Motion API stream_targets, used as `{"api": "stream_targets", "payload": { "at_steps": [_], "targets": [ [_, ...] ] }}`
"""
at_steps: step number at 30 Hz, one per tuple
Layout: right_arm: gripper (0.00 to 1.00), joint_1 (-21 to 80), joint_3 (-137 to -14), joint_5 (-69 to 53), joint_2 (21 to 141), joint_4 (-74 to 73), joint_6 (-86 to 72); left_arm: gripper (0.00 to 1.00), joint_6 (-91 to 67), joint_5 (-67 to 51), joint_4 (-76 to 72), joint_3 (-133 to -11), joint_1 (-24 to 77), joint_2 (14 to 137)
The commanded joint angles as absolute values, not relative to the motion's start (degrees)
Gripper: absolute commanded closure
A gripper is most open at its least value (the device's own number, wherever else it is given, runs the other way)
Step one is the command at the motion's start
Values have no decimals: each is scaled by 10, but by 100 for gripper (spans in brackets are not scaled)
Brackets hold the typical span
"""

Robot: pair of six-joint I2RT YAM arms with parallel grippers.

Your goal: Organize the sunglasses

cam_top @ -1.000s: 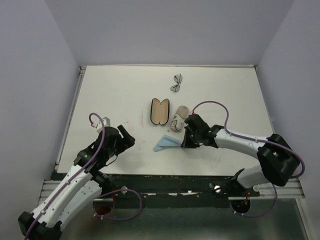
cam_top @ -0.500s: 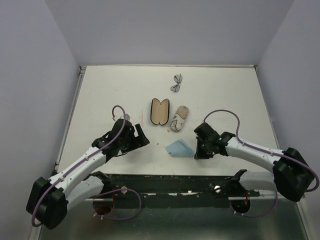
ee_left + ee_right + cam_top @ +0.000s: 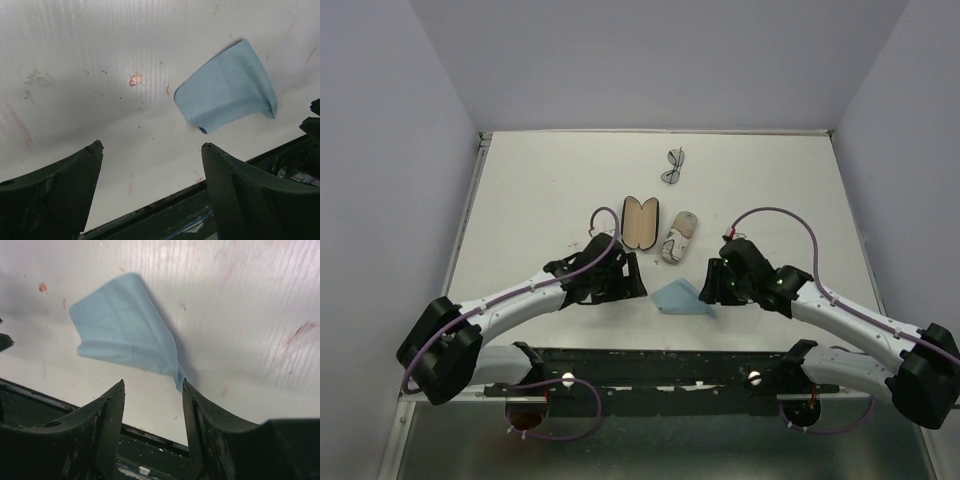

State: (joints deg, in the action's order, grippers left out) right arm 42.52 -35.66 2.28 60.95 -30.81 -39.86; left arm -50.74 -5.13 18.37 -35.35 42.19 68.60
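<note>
The dark thin-framed sunglasses (image 3: 673,166) lie at the far middle of the table. The pink-purple pair does not show clearly in any view. A blue cloth (image 3: 678,297) lies rumpled near the front edge, between my grippers. It also shows in the left wrist view (image 3: 227,87) and the right wrist view (image 3: 125,327). My left gripper (image 3: 632,285) (image 3: 152,146) is open and empty, just left of the cloth. My right gripper (image 3: 712,285) (image 3: 153,382) is open and empty, with one fingertip (image 3: 186,385) at the cloth's near corner.
An open black case with tan lining (image 3: 640,222) lies mid-table, with a beige pouch (image 3: 679,237) to its right. The table's dark front rail (image 3: 650,360) runs close to both grippers. Red stains mark the white tabletop (image 3: 135,79).
My left arm has swept right along the front of the table to the cloth. My right gripper has drawn back to the right, and the cloth has shifted right and now lies rumpled.
</note>
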Motion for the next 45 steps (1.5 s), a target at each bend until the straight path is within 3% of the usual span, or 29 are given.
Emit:
{"api": "stream_targets", "payload": {
  "at_steps": [1, 10, 22, 30, 39, 43, 45],
  "targets": [
    [42, 425, -369, 84, 610, -281, -399, 14, -517, -33, 170, -416, 446, 760],
    [41, 425, -345, 106, 649, -181, -419, 36, -513, -14, 220, -520, 493, 915],
    [42, 425, -318, 103, 673, -142, -430, 54, -546, 19, 245, -578, 522, 1009],
    [43, 424, -308, 107, 688, -93, -403, 100, -548, 55, 270, -596, 523, 1019],
    [52, 424, -328, 55, 772, -57, -376, 100, -503, 74, 251, -603, 523, 985],
    [78, 424, -332, 48, 776, -55, -374, 100, -483, 70, 243, -600, 523, 967],
    [85, 424, -330, 31, 757, -45, -366, 100, -475, 70, 240, -597, 524, 953]
  ]
}}
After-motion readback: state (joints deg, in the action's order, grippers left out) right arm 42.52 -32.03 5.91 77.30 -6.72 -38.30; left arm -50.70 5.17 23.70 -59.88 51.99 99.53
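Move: The blue cloth lies between my hands on the table: its middle is about 13 cm right and 2 cm ahead of my left hand, 4 cm below, and some 6 cm left and 3 cm ahead of my right, 5 cm below. From my left hand, the patterned case is about 17 cm ahead and 12 cm right, the open brown case roughly 21 cm ahead and 3 cm right. I sweep my left hand about 8 cm right and down some 4 cm to the cloth's left edge, shut its fingers there, then ease slightly forward and left, rolling its left side up about 15 degrees. My right hand goes forward, sinks to the cloth's right side, edges left, and only at the end closes most of the way around a ridge of the cloth. ##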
